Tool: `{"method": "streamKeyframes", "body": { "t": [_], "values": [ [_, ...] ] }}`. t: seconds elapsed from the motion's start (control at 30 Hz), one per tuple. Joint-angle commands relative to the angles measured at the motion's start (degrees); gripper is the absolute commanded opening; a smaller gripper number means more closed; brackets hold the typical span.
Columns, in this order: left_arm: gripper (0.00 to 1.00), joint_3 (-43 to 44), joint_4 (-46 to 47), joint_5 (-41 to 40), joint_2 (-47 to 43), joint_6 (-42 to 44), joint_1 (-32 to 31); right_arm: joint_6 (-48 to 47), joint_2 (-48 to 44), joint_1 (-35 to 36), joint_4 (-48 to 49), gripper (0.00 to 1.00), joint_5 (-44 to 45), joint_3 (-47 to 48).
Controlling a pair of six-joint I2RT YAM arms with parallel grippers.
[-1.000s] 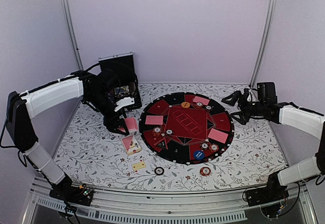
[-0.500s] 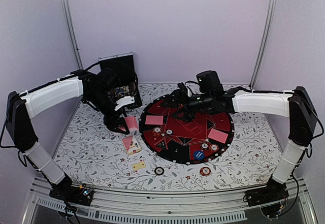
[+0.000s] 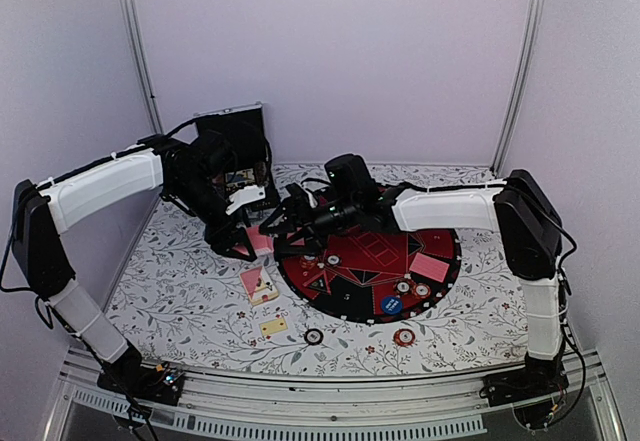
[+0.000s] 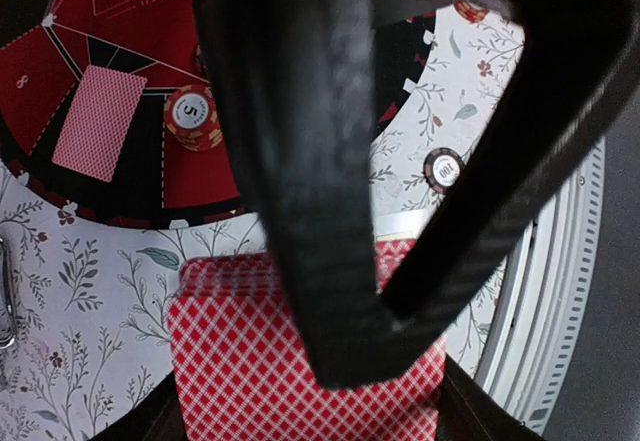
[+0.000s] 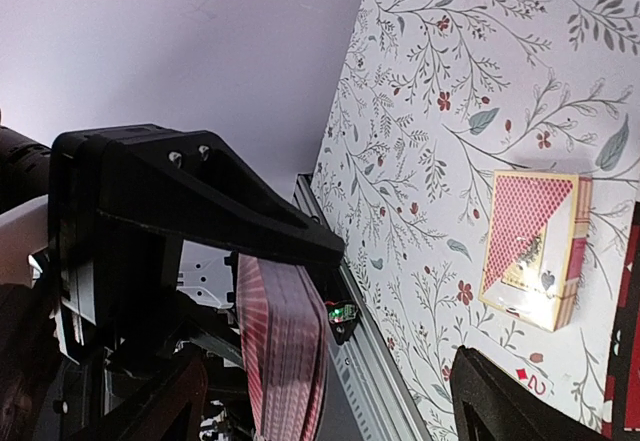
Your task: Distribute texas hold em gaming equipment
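My left gripper (image 3: pixel 243 245) is shut on a deck of red-backed playing cards (image 3: pixel 260 243), held on edge just left of the mat. In the left wrist view the deck (image 4: pixel 240 361) fills the bottom, with the gripper (image 4: pixel 350 356) clamped across it. My right gripper (image 3: pixel 276 223) reaches across the mat to the deck and is open. The right wrist view shows the deck (image 5: pixel 285 351) between its spread fingertips (image 5: pixel 500 406), untouched. Single cards (image 3: pixel 430 267) and chips (image 3: pixel 402 286) lie on the mat. An orange-red chip (image 3: pixel 404 337) and a dark chip (image 3: pixel 314 336) lie in front of it.
The round black-and-red mat (image 3: pixel 350 306) sits mid-table under the right arm. A card box (image 3: pixel 260 286) and a face-up card (image 3: pixel 273 327) lie left of the mat. The black chip case (image 3: pixel 235 146) stands open behind the left arm. The metal rail (image 3: pixel 330 396) runs along the near edge.
The right arm has swung from the far right, across the mat, to the deck at the left, its jaws narrowing a little. The left gripper and deck have stayed put.
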Motion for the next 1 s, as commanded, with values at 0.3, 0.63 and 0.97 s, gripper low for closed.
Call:
{"method": "streamKeyframes", "body": {
  "t": [0.3,0.63,0.97],
  "values": [
    [0.02,2.1,0.7,1.6,-0.6,-0.5,-0.7,5.7,12.4,3.1,6.2,0.87,-4.5,12.2],
    [0.02,2.0,0.6,1.4,-0.7,-0.5,-0.7,6.9,14.1,2.5,6.6,0.74,-4.8,11.3],
    [0.02,1.6,0.3,1.3,-1.1,-0.1,-0.7,6.1,8.2,-1.0,7.5,0.67,-3.1,2.3]
  ]
}}
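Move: The pink card deck held in the left gripper lies about 5 cm to the right hand's left, 1 cm back and roughly 1 cm above it; it sits between the left fingers, its middle about 1 cm to the right of that hand. The card box on the table is about 4 cm left, 4 cm back and 15 cm below the right hand; the yellow card some 2 cm left, 14 cm back, 16 cm down; a face-down card on the mat about 9 cm ahead, 5 cm right, 16 cm down. Bring the open right gripper left about 5 cm and down 2 cm over the near end of the deck, one finger above it and the other below. Then narrow the fingers part-way, the upper one coming onto the deck's top, and begin drawing back right by 1.5 cm, easing a little forward. Keep the left gripper still, holding the deck. ##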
